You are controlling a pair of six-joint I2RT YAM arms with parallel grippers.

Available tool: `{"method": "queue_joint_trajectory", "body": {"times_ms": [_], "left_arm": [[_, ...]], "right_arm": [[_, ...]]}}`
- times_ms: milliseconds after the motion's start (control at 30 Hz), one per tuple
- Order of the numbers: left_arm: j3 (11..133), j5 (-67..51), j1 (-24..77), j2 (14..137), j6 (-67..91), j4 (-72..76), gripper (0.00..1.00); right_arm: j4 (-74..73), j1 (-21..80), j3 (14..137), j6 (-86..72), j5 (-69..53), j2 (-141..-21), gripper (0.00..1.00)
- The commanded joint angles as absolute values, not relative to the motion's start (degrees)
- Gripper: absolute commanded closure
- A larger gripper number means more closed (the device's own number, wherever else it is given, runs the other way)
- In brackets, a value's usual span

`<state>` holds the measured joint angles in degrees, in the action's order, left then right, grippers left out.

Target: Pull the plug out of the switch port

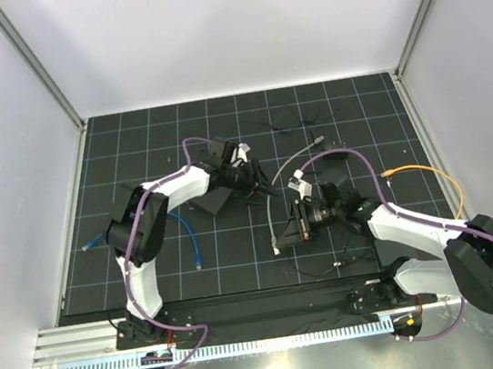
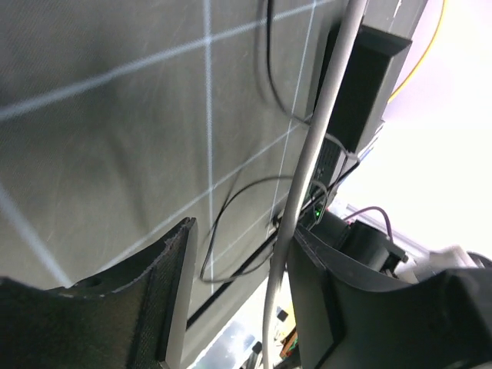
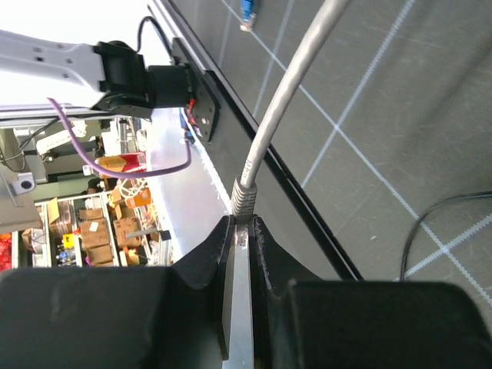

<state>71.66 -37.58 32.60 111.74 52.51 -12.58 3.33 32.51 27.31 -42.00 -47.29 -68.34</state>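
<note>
My right gripper (image 1: 300, 223) (image 3: 244, 224) is shut on the grey plug (image 3: 244, 201) of a grey cable (image 1: 277, 189), held well above the mat with no port around it; the plug's clear tip shows at the fingertips. The cable (image 3: 288, 84) runs away over the grid mat. A black switch box (image 1: 337, 178) lies just behind the right wrist and shows in the left wrist view (image 2: 361, 84). My left gripper (image 1: 263, 182) (image 2: 240, 238) is open, with the grey cable (image 2: 307, 169) passing between its fingers, close to the right one.
A second black box (image 1: 215, 200) lies under the left forearm. A blue cable (image 1: 190, 238) lies at the left, a yellow cable (image 1: 429, 173) at the right, thin black wires (image 1: 286, 124) at the back. A blue plug (image 3: 246, 11) lies on the mat.
</note>
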Motion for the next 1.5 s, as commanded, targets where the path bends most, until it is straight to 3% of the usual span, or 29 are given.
{"method": "queue_joint_trajectory", "body": {"times_ms": [0, 100, 133, 167, 200, 333, 467, 733, 967, 1100, 1233, 1467], "left_arm": [[76.46, -38.23, 33.75, 113.54, 53.17, -9.41, 0.50], [78.48, -39.20, 33.84, 114.08, 52.48, -9.05, 0.72], [79.10, -38.85, 33.92, 113.04, 51.86, -9.66, 0.88], [79.45, -38.33, 33.93, 112.42, 50.90, -10.45, 0.93], [79.98, -37.02, 33.84, 111.80, 48.80, -11.76, 1.00], [84.10, -30.60, 33.93, 108.03, 41.16, -25.02, 1.00], [84.73, -24.18, 33.93, 101.80, 36.22, -34.79, 1.00], [82.88, -23.92, 33.93, 93.70, 31.91, -42.17, 1.00], [72.71, -6.43, 31.82, 75.69, 31.46, -47.63, 1.00], [69.35, 12.06, 28.92, 66.02, 34.80, -50.62, 1.00], [64.52, 23.27, 23.76, 58.99, 38.05, -50.28, 1.00], [56.88, 15.48, 8.80, 57.92, 39.64, -45.10, 1.00]], "right_arm": [[5.01, 32.70, 27.51, -42.45, -48.43, -65.48, 0.99], [2.21, 32.70, 28.56, -41.57, -46.60, -65.04, 0.98], [0.54, 32.70, 29.78, -41.05, -45.28, -64.78, 0.93], [-1.82, 32.70, 30.66, -40.52, -43.61, -64.51, 0.87], [-6.20, 32.70, 31.54, -39.56, -39.94, -63.90, 0.74], [-15.80, 31.91, 38.91, -39.46, -28.62, -59.95, 0.45], [-29.23, 30.50, 48.50, -39.02, -15.14, -56.78, 0.30], [-37.08, 27.07, 61.33, -35.25, -11.25, -58.80, 0.25], [-39.20, 26.46, 62.05, -32.43, -10.19, -59.24, 0.25], [-38.67, 26.45, 61.70, -32.34, -12.04, -59.76, 0.25], [-38.32, 26.46, 61.70, -32.43, -13.53, -60.29, 0.25], [-37.09, 26.46, 60.30, -33.40, -14.68, -59.85, 0.25]]}}
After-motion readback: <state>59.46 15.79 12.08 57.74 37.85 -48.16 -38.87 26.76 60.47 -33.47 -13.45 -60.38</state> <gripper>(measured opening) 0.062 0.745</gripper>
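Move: The left hand's open fingers already straddle the grey cable, the stretch to be gripped being only about 1 cm ahead and 1 cm to the right, at finger height. From that hand the switch lies some 15 cm left, 2 cm ahead and 7 cm lower; the cable's free plug is about 13 cm right and 11 cm ahead. The right hand holds the near grey plug, with the grip stretch roughly 13 cm ahead, level sideways; the blue plug lies about 22 cm to its left, 1 cm back. The left hand eases a couple of centimetres right and forward as its fingers close on the grey cable, then lifts and sweeps it some 30 cm left over the switch side of the table towards the blue cable, ending about 12 cm higher and 3 cm back, its fingers swinging round to point more steeply down. Once that grip is made, the right hand opens, lets go of the grey plug and withdraws up, forward and to the right, about 10 cm each way, turning some 30 degrees clockwise, then waits open. ##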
